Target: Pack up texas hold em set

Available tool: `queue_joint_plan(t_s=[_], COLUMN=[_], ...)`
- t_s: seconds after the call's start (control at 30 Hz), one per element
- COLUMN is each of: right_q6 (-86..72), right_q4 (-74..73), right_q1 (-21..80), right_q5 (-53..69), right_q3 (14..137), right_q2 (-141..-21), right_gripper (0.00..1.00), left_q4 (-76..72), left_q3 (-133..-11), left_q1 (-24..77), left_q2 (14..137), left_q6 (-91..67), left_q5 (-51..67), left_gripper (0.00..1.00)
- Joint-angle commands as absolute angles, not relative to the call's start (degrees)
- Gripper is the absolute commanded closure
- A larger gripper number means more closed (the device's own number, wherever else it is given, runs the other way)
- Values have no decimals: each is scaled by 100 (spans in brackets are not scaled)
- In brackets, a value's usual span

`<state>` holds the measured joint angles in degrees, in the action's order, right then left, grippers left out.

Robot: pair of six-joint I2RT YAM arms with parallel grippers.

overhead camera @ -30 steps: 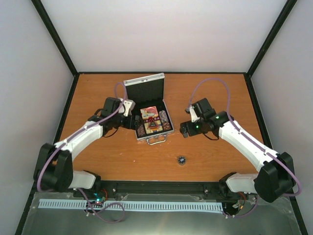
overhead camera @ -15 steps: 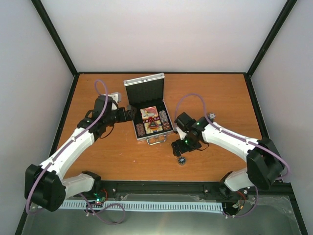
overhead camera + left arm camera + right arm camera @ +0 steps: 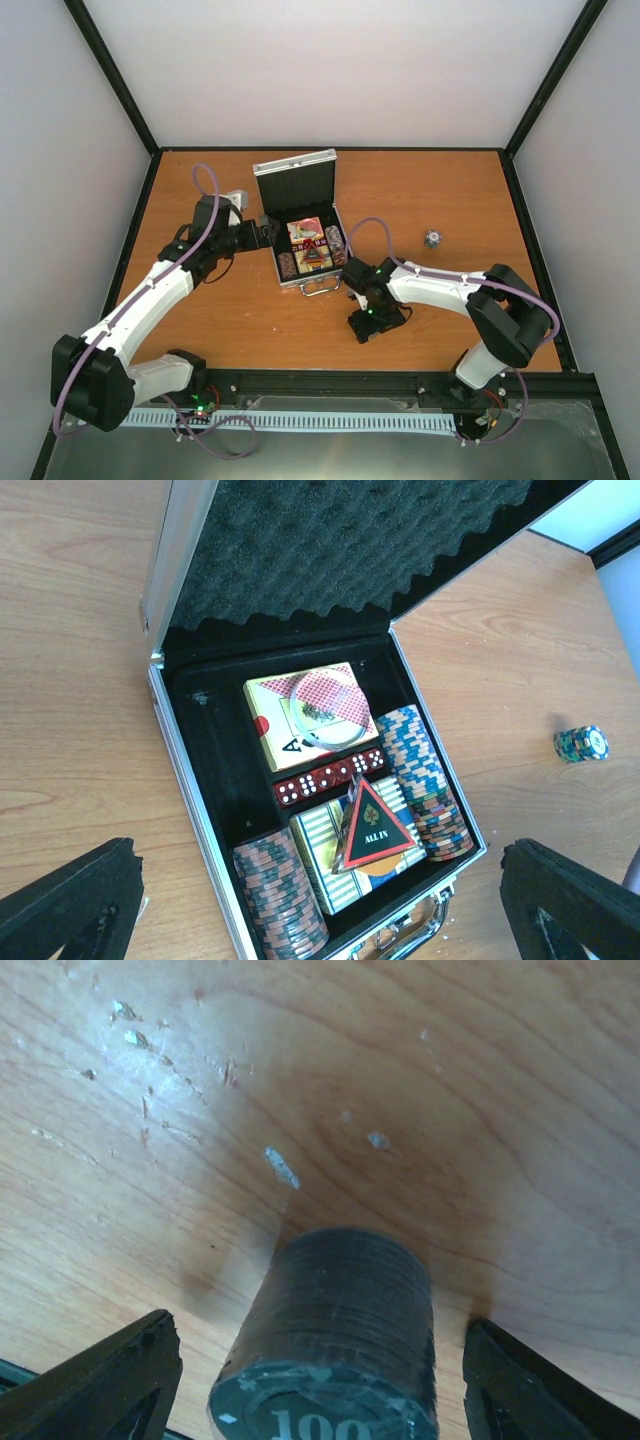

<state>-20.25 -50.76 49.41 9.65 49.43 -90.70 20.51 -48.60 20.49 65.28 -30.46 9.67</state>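
The silver case (image 3: 308,250) lies open mid-table with its lid up. In the left wrist view the case (image 3: 190,810) holds card decks, red dice, two chip rows, a triangular "ALL IN" button (image 3: 374,827) on an orange disc, and a clear disc (image 3: 325,709). My left gripper (image 3: 266,233) is open and empty just left of the case. My right gripper (image 3: 367,326) is open, low over the table in front of the case. It straddles an upright dark chip stack (image 3: 345,1330) without touching it. That stack is hidden under the gripper in the top view.
A second small chip stack (image 3: 432,238) stands alone on the table to the right of the case and also shows in the left wrist view (image 3: 582,743). Black frame rails edge the table.
My right arm has swung from the right of the case towards the near edge and lowered over the dark chip stack. The lone stack on the right has come into view. My left arm shifted slightly.
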Motion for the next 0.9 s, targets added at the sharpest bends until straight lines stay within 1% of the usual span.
queue_joint_plan(t_s=[0.0,0.2,0.4,0.5,0.7,0.87], right_q6=[-2253,-2236,-2001,-1835,-1715,-1415], right_q4=[-5062,-5037,-5156,-5284,-5476,-5351], right_q1=[5172,5180,5176,5176,5161,5127], right_q5=[656,483,345,235,57,-20], right_q3=[4910,4842,5041,5343,6352,7228], right_q2=[-9184,-9236,-9201,-9147,-9073,-8882], right_gripper=[24,33,53,61,64,63], left_q4=[2100,1978,2003,2047,2457,2565], left_q3=[-5150,-4968,-5015,-5163,-5479,-5518], left_q1=[2092,2092,2092,2093,2083,2083], left_q2=[6581,6530,6545,6672,7171,7496], left_q6=[-2997,-3143,-3127,-2984,-2656,-2828], left_q5=[1023,1070,1038,1389,2635,3872], left_gripper=[1,1,0,0,0,3])
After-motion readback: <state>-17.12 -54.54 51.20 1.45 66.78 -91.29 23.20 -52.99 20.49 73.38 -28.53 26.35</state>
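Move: Standing on the table between the open right fingers is the chip stack, its middle level with them and no more than 1 cm to the right. The case handle lies roughly 9 cm ahead and 10 cm left of that hand, the open case's middle 17 cm ahead and 12 cm left, and the far chip stack 19 cm ahead and 13 cm right. From the left hand, the case's middle is about 4 cm ahead, 7 cm right and 17 cm below; the chip stack in the right hand's grasp is 13 cm back and 20 cm right. Closing on the upright chip stack almost in place, with a shift of under 1 cm to the right, the right fingers pinch it by its sides. They then lift it about 7 cm while carrying it some 6 cm left and 6 cm forward towards the case, the fingertips swinging forward about 15 degrees. Late on, the left hand slides 4 to 5 cm right towards the case, turning clockwise, fingers still wide open. ##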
